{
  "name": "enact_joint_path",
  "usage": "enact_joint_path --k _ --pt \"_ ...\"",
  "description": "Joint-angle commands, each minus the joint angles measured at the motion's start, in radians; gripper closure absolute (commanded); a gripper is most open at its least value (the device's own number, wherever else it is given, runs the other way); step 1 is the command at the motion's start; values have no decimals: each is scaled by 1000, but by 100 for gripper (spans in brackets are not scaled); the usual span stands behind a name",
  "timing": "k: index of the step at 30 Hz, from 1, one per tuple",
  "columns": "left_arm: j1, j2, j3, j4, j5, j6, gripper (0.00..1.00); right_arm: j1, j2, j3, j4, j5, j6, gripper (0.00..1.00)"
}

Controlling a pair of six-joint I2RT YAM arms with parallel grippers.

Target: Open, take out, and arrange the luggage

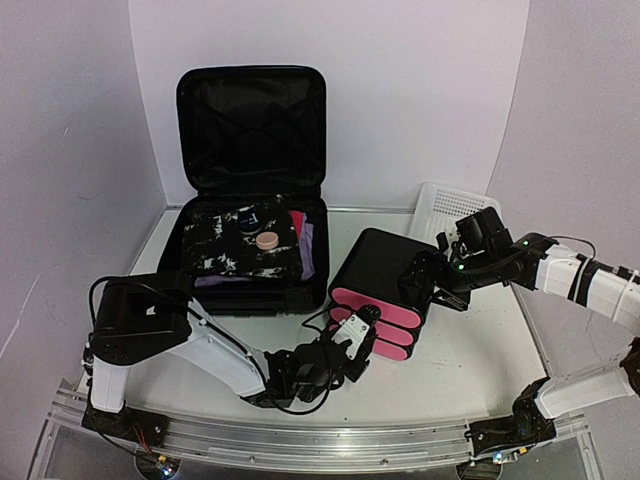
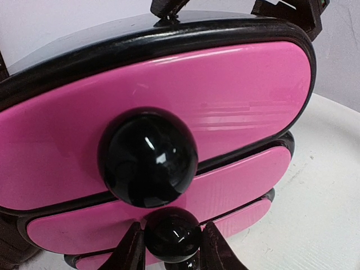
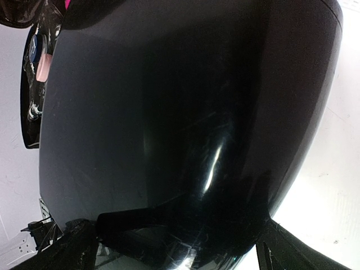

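Observation:
The luggage (image 1: 250, 110) stands open at the back left, its lid upright. A black-and-white cloth (image 1: 225, 245) and small round items lie in its lower half. To the right of it sits a black box (image 1: 385, 262) with pink drawer fronts (image 2: 169, 95). My left gripper (image 2: 171, 243) is shut on the middle drawer's black knob (image 2: 171, 232), one finger (image 2: 132, 250) on each side of it. It reaches in low from the front (image 1: 362, 325). My right gripper (image 1: 432, 280) stands wide open at the box's right side. The box's glossy side (image 3: 169, 112) fills the space between its fingers (image 3: 281, 253).
A white mesh basket (image 1: 445, 208) sits at the back right, behind my right arm. The top drawer's bigger knob (image 2: 147, 156) is just above the held one. White walls close in the table on three sides.

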Motion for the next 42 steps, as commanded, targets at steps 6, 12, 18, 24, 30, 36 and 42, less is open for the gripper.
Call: enact_joint_path --k 6,12,18,24,30,36,42 --pt "-46 -186 -77 -95 -11 -29 75 10 19 32 -38 23 -35 2" --pt "-84 -274 -176 -141 -9 -73 75 10 21 32 -38 26 -38 2" --pt "-100 -325 -231 -181 9 -122 73 11 20 32 -38 32 -43 2" --pt "-101 -341 -228 -197 43 -124 55 11 16 30 -39 34 -49 2" --pt "-103 -468 -315 -204 115 -132 21 11 8 25 -40 39 -56 2" --pt "-89 -782 -400 -393 131 -150 9 10 -6 22 -48 46 -68 2" --pt "242 -1037 -278 -934 330 -353 3 10 -9 34 -81 53 -104 2"
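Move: The left fingers already hold the middle drawer's black knob, so it sits right at that hand. From there the top knob is some 5 cm above and 1 cm farther out; the cabinet's middle is about 9 cm ahead and 4 cm to the right, and the open suitcase about 16 cm ahead and 25 cm to the left. From the right hand the held knob is roughly 9 cm back, 11 cm left and 5 cm below. Keeping its pinch on the middle knob, the left hand draws the drawer back and to the left, about 8 cm in nearly level travel, tilting slightly, while the right hand stays wide open at the cabinet's far right edge. Then the left fingers stop and open wide, let go of the knob, and the hand rises some 12 cm while swinging left, away from the cabinet. ##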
